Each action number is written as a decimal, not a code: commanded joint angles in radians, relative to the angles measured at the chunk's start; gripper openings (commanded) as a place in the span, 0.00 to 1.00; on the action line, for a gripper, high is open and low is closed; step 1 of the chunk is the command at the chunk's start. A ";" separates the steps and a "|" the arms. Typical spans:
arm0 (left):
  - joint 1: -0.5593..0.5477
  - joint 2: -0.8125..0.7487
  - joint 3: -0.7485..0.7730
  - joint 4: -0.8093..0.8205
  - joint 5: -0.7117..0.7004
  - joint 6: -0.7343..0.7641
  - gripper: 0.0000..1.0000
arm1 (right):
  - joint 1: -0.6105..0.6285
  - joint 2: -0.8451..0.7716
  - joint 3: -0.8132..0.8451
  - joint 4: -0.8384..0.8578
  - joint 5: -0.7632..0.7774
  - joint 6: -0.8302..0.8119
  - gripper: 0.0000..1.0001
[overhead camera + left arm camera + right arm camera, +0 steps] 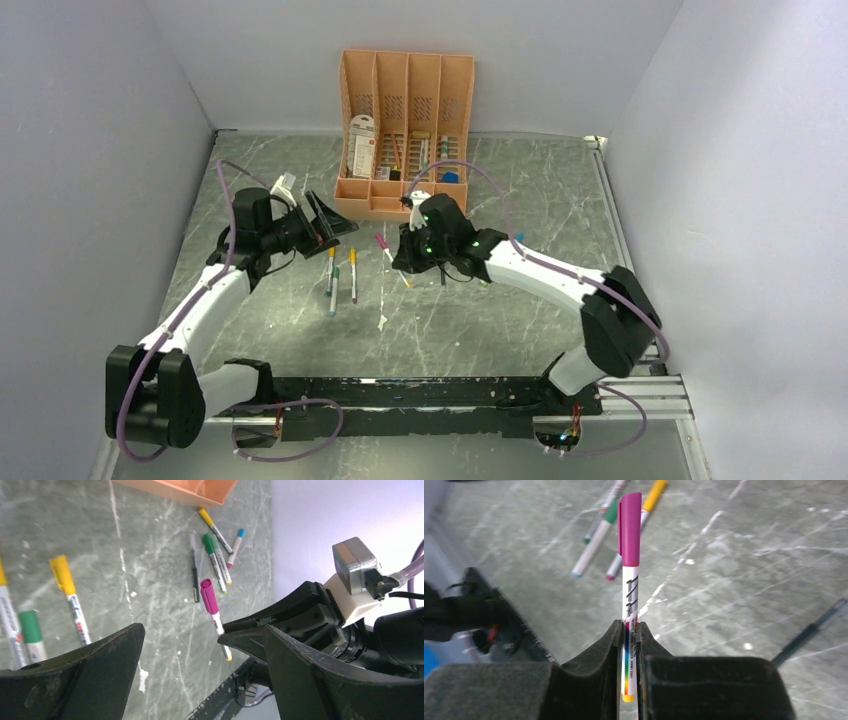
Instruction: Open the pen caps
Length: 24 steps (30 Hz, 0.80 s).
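My right gripper (629,630) is shut on the pale barrel of a pen (630,587). Its purple cap (629,527) sticks out past the fingertips, and the yellow end shows between the fingers. From above, this pen (392,260) slants above the table at the right gripper (402,265). My left gripper (335,222) hangs just to its left, open and holding nothing. In the left wrist view, the purple cap (208,594) lies beyond the gap of the left gripper (202,630). Capped pens (341,278) lie on the table between the arms, with yellow caps (62,572) and a green one (30,627).
A peach-orange organiser (405,200) with card packets stands at the back centre. More pens (216,545) and a thin black pen (194,570) lie near its front corner. Grey walls close in left, right and behind. A black rail (420,390) runs along the near edge.
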 commanded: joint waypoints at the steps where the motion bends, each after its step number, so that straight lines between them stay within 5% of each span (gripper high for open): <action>1: -0.056 -0.115 -0.017 0.094 0.025 -0.096 0.99 | -0.004 -0.109 -0.106 0.126 -0.155 0.119 0.00; 10: -0.162 -0.307 -0.142 0.201 -0.099 -0.195 0.99 | -0.017 -0.203 -0.177 0.263 -0.340 0.263 0.00; 24: -0.288 -0.216 -0.167 0.289 -0.229 -0.224 0.96 | -0.043 -0.269 -0.257 0.446 -0.403 0.398 0.00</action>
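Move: The purple-capped pen, already gripped low on its body in the right hand, has its middle about 2 cm ahead, 1 cm left and 2 cm above that hand. From the open left hand it lies some 11 cm right, 2 cm back and 4 cm lower. On the table 18 cm below the left hand, a yellow-capped pen lies 1 cm back and 1 cm left, a green-capped pen 5 cm back and 5 cm left. Right hand carries the pen up 8 cm and back, rolling 30 degrees; open left nears, moving back-right. ##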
